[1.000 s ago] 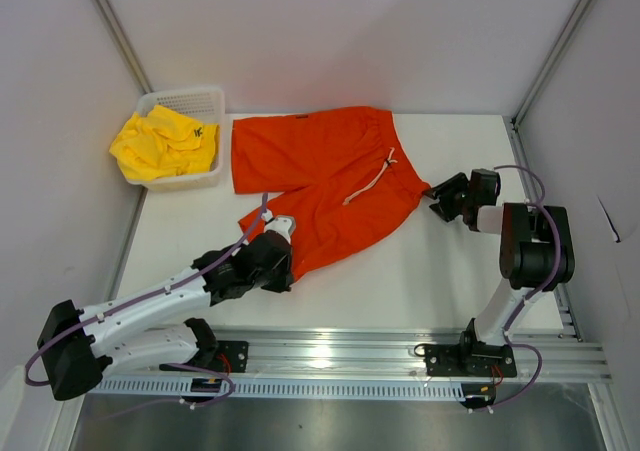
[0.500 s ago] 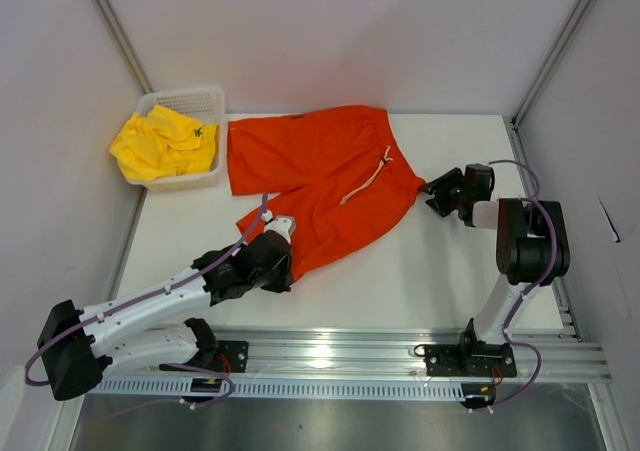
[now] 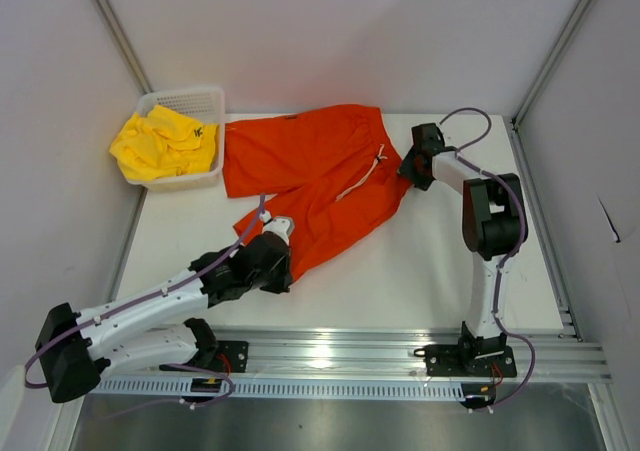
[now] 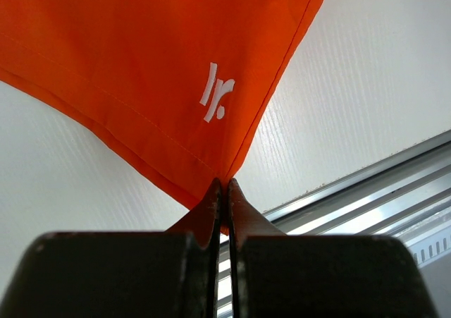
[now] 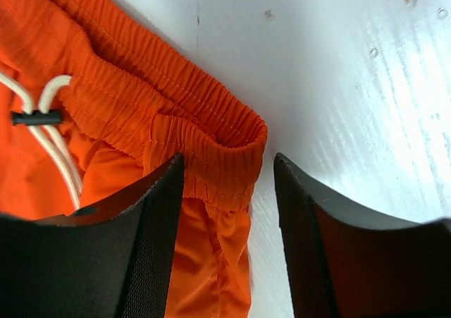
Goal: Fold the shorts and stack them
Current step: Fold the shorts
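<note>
The orange-red shorts [image 3: 310, 166] lie spread flat on the white table, white drawstring [image 3: 368, 176] on top. My left gripper [image 3: 283, 271] is shut on the hem corner of the near leg; the left wrist view shows the fabric [image 4: 141, 64] pinched between the closed tips [image 4: 225, 184], with a small white logo above. My right gripper [image 3: 408, 168] is open at the right end of the waistband; in the right wrist view the elastic waistband corner [image 5: 225, 145] sits between the spread jaws [image 5: 229, 163]. The yellow shorts [image 3: 160, 143] lie crumpled in the basket.
The white mesh basket [image 3: 190, 99] stands at the far left corner, touching the orange shorts' left edge. An aluminium rail [image 3: 350, 351] runs along the near table edge. Walls and frame posts close in the left, back and right sides.
My right arm has swung left and farther back, from beside the shorts' right edge to the waistband corner. The orange shorts have shifted slightly left. The left gripper has held still.
</note>
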Tool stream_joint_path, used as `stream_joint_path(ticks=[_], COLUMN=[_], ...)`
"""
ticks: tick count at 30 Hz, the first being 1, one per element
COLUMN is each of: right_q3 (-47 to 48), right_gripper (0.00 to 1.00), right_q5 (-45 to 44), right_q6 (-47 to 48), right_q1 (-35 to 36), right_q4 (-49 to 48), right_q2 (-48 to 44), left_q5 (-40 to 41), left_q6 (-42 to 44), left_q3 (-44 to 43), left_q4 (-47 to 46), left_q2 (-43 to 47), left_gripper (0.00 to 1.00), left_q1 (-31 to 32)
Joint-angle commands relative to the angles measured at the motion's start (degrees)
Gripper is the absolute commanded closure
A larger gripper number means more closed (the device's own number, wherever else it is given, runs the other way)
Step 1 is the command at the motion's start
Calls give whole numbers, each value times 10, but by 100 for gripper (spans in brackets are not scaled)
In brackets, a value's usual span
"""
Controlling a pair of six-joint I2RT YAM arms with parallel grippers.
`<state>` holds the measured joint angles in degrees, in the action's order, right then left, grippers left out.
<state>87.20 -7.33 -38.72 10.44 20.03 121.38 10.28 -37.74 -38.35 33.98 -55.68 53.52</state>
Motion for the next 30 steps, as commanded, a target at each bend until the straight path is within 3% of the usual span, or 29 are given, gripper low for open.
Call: stream_joint_path(ticks=[1,4,8,13,15,16,21,30], right_q3=[18,1,-17,-45,-62,-81,-177,-238], right_gripper=[44,51,81,81,98,100,100,100], right_q5=[-85,-67,-44,-5,23,36,173,311], right_q6=[30,21,10,7,4,1,-24,-14], right_q1=[11,4,-8,-20,-28,-39,-97,-188], right_q4=[110,96,69,44,30,14,-81,-83], right_q2=[36,26,15,-12,-26,-33,-107,-202], left_q5=[-6,-6,-5,-4,-5,-6,-14,-32], left_q6=[-10,-8,-8,-8,-8,-8,-7,-15], left_q3=[6,6,6,7,8,8,14,14], left_q4=[0,0,3,4,4,4,3,-7], left_q2=[12,14,18,19,16,16,19,23], left_gripper=[100,100,100,100,100,100,100,100], left_q1=[4,4,4,4,4,4,8,50])
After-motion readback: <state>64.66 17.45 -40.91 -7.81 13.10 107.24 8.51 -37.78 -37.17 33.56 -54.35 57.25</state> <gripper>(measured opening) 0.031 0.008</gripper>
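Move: The waistband corner of the shorts lies between the right hand's open fingers, about 1 cm to its left and 1 cm below. The drawstring toggle sits some 5 cm ahead and 5 cm left of this hand, and the waistband's far end about 16 cm ahead and 6 cm left, both near table height. From the left hand, which holds a leg corner, the waistband corner is some 33 cm ahead, 23 cm right and 8 cm lower. The right fingers shut on the waistband corner and pinch it almost in place, then drag it right and back by about 8 cm each way, speeding up, while the hand rolls some 20 degrees so that its fingertips lean left. The left hand keeps its pinch on the leg corner, stays still at first, then draws back about 2 cm. ##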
